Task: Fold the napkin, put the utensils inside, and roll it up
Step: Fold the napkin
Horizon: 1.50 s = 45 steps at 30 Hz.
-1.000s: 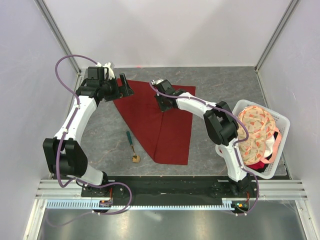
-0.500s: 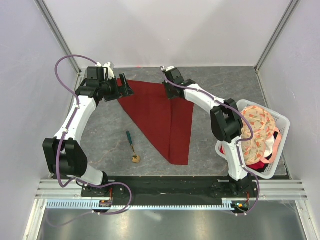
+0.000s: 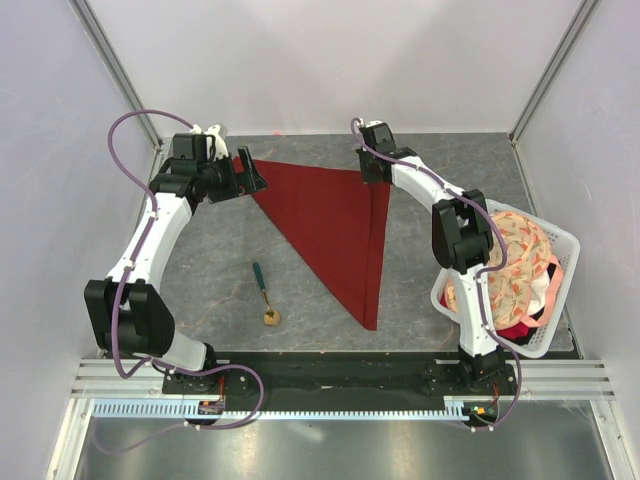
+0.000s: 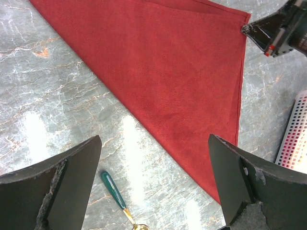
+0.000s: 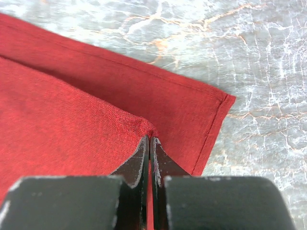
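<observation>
The dark red napkin (image 3: pixel 335 225) lies as a triangle on the grey marbled table, its long straight edge running diagonally from the far left to the near right and its point toward the near edge. My right gripper (image 3: pixel 373 170) is shut on the upper layer's corner at the napkin's far right; in the right wrist view the fingertips (image 5: pixel 150 140) pinch a fold of napkin (image 5: pixel 72 120) just short of the lower layer's corner. My left gripper (image 3: pixel 250 176) hangs open by the napkin's far left corner, holding nothing (image 4: pixel 153 143). The green-handled spoon (image 3: pixel 264 293) lies on bare table left of the napkin (image 4: pixel 168 72), also seen as the spoon (image 4: pixel 115 191) below the left jaws.
A white basket (image 3: pixel 560 240) holding a peach floral cloth (image 3: pixel 510 255) stands at the right edge, beside the right arm's base. Enclosure walls and frame posts close off the far side and both flanks. Bare table surrounds the spoon.
My right gripper has carried the napkin's upper corner to the far right, spreading the flap into a flat triangle. The left arm and the spoon have not moved.
</observation>
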Each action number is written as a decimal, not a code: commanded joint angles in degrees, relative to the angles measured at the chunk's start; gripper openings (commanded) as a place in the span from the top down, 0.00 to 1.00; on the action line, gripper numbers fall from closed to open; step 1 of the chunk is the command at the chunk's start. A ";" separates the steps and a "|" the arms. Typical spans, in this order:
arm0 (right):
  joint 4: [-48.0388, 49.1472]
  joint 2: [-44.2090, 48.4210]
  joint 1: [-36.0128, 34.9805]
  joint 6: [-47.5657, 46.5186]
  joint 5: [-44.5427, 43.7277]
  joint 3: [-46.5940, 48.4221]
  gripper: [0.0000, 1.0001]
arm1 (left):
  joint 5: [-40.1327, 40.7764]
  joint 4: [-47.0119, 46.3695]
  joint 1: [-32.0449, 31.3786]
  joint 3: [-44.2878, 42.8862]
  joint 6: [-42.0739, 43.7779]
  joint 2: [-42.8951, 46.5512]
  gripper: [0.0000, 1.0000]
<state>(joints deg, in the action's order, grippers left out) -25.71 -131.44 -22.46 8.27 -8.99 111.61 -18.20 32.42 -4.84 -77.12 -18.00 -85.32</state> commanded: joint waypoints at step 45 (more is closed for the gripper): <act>2.07 -7.96 6.73 -0.10 -3.58 6.86 0.91 | -2.28 -2.19 0.36 0.13 0.95 1.47 0.00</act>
<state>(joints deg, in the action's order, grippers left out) -24.49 -138.87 -16.12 7.73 -11.90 115.52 -18.63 32.42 -4.84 -77.06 -18.00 -85.32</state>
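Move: The right hand holds the folded-over flap's far corner; the under layer's far right corner is about 8 cm to its right, 4 cm ahead and 5 cm below. The spoon lies some 36 cm back and 31 cm left, the white basket roughly 32 cm back and 48 cm right. From the left hand, that under-layer corner is about 41 cm right, 3 cm ahead and 18 cm lower. Right hand, still pinching the flap, goes right about 7 cm, down and forward, towards the under layer's corner. ##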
